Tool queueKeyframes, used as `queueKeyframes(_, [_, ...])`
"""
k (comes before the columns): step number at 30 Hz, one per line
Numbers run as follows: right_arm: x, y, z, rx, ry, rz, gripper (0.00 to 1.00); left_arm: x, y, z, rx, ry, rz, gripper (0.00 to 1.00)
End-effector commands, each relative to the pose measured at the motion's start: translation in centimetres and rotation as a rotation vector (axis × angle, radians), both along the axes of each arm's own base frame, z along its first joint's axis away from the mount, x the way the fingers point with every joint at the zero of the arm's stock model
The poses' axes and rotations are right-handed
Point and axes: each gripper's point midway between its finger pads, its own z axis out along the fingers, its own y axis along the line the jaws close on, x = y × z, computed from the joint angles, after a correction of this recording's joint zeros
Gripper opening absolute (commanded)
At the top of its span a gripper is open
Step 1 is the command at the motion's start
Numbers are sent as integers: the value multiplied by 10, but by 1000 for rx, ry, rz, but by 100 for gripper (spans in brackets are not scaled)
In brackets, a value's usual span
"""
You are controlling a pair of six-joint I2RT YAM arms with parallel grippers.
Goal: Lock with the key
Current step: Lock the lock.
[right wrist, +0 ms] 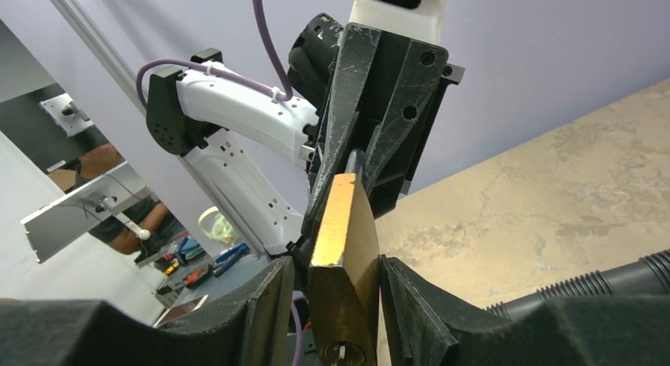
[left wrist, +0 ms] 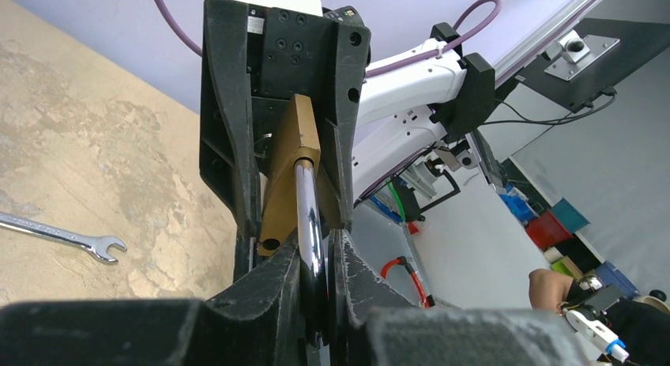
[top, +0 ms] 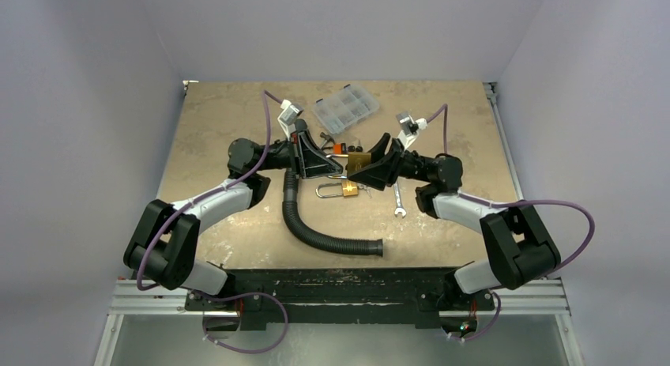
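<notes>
A brass padlock (top: 358, 160) is held in the air between both grippers over the middle of the table. My left gripper (top: 336, 167) is shut on its chrome shackle (left wrist: 310, 216), which runs down between the fingers (left wrist: 269, 283). My right gripper (top: 365, 168) is closing on the brass body (right wrist: 341, 232); in the right wrist view the keyhole (right wrist: 340, 354) faces the camera at the bottom edge. The same body shows in the left wrist view (left wrist: 286, 176) inside the opposite gripper. I cannot make out a key in any view.
A second brass padlock (top: 348, 191) with an open shackle lies on the table just below the grippers. A black corrugated hose (top: 316, 232) curves toward the front. A wrench (top: 399, 200) lies to the right, a clear organiser box (top: 345, 109) at the back.
</notes>
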Motion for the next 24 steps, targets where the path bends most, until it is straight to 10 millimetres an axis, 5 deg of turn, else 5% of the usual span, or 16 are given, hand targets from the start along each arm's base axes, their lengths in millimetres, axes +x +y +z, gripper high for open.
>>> queueKeyframes(1, [-6, 4, 23, 56, -106, -7, 50, 3, 2, 24, -87, -93, 52, 0])
queueKeyframes(8, [-5, 6, 24, 59, -111, -1, 41, 5, 1, 18, -78, -81, 58, 0])
queueKeyframes(15, [-8, 7, 24, 49, -112, 11, 18, 7, -1, 8, -44, -78, 61, 0])
queueKeyframes(18, [-11, 6, 21, 28, -121, 24, 0, 7, -1, 5, -12, -113, 57, 0])
queueKeyframes(24, [-13, -2, 25, -1, -112, 28, 0, 23, -3, -12, 162, -206, 74, 0])
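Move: The right hand, fingers half open around the brass lock's body, has the middle of that body barely 1 cm ahead and 1 cm above it, with no sideways offset. The left hand holds the shackle, and the body lies about 5 cm to its right, 1 cm ahead and 2 cm up. On the table some 23 cm below, the second brass lock lies about 8 cm ahead of the right hand, level sideways, and the wrench 5 cm ahead and 13 cm right. The right hand edges about half a centimetre left with its fingers astride the brass lock's body, closing them from half open to about a third until they pinch it from both sides, while the left hand keeps its shut grip on the shackle. With the lock then held at both ends, the two hands sink together by 1 to 2 cm and ease slightly forward, the left wrist beginning a small tilt of some 5 degrees. ##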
